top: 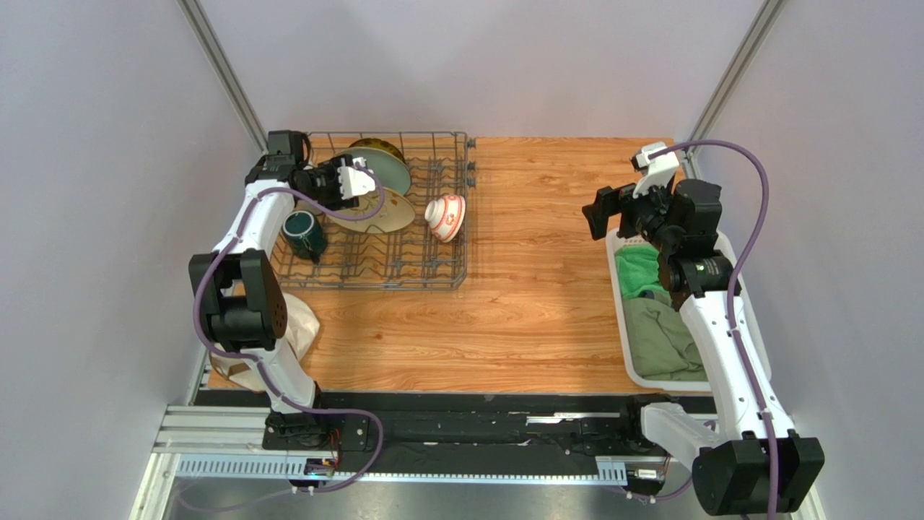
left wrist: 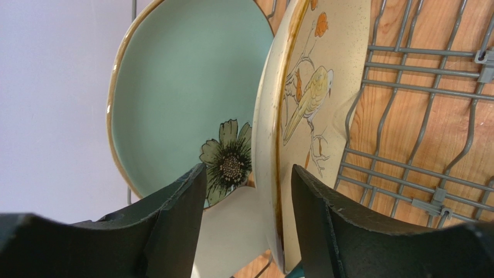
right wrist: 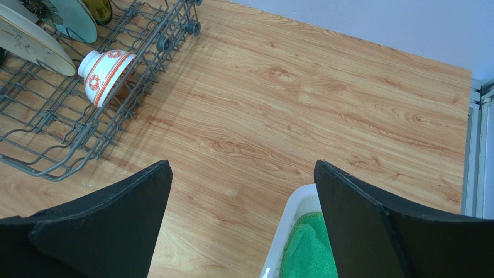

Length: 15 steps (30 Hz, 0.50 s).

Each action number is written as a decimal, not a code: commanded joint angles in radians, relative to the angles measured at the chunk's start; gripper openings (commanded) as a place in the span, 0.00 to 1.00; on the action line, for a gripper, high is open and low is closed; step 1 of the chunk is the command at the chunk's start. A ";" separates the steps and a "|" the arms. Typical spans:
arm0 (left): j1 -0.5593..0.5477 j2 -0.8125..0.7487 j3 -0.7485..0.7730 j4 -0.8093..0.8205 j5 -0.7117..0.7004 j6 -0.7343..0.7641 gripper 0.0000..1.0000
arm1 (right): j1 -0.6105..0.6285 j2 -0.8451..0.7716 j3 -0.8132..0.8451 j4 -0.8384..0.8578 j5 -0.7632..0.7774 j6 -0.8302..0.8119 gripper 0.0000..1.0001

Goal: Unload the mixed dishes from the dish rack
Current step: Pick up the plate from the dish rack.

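The grey wire dish rack (top: 428,271) stands at the table's far left. A pale green flowered plate (left wrist: 180,87) and a cream plate (left wrist: 316,87) with a bird painted on it stand upright in it. A yellow-and-dark patterned plate (top: 380,150) stands behind them. My left gripper (left wrist: 248,169) is open, its jaws either side of the cream plate's rim, with a gap on the left side. A red-and-white bowl (top: 446,216) lies on its side at the rack's right, and a dark green mug (top: 303,233) stands at its left. My right gripper (right wrist: 242,168) hangs open and empty above the table.
A white plastic basket (top: 627,314) with green cloths (top: 662,330) runs along the right edge, under my right arm. A pale beige object (top: 298,325) lies on the table, partly hidden by my left arm. Bare wood (top: 531,271) lies between rack and basket.
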 commanded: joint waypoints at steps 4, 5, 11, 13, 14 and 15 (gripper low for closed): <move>-0.026 0.018 0.046 -0.058 0.055 0.056 0.54 | -0.001 0.002 0.006 0.011 0.010 -0.024 0.99; -0.027 0.018 0.046 -0.062 0.054 0.057 0.49 | 0.000 0.004 0.006 0.011 0.010 -0.024 0.99; -0.032 0.007 0.054 -0.108 0.051 0.063 0.30 | -0.001 0.004 0.006 0.008 0.005 -0.025 0.99; -0.032 0.003 0.055 -0.115 0.049 0.062 0.22 | -0.001 0.001 0.007 0.007 0.004 -0.025 0.99; -0.032 0.000 0.058 -0.121 0.045 0.060 0.19 | -0.001 0.001 0.007 0.007 0.002 -0.024 0.99; -0.032 -0.005 0.060 -0.122 0.040 0.062 0.16 | -0.001 0.001 0.007 0.007 0.002 -0.025 0.99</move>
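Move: The beige bird plate's rim already sits between the open left fingers, at its upper left; its middle is about 6 cm to the hand's right, 2 cm back and 7 cm below. The green flower plate stands some 8 cm farther out than the bird plate. The dark mug is about 12 cm left, 10 cm back and 11 cm lower. From the right hand, the bird plate is roughly 53 cm left, 8 cm ahead and 16 cm lower. Ease the left gripper about 1.5 cm right and 1 cm down along the bird plate's rim, then draw it back about 1.5 cm while tipping it slightly downward. All the while close the fingers, from about two-thirds open to a quarter, until they pinch the upper-left rim, one finger on each face. ##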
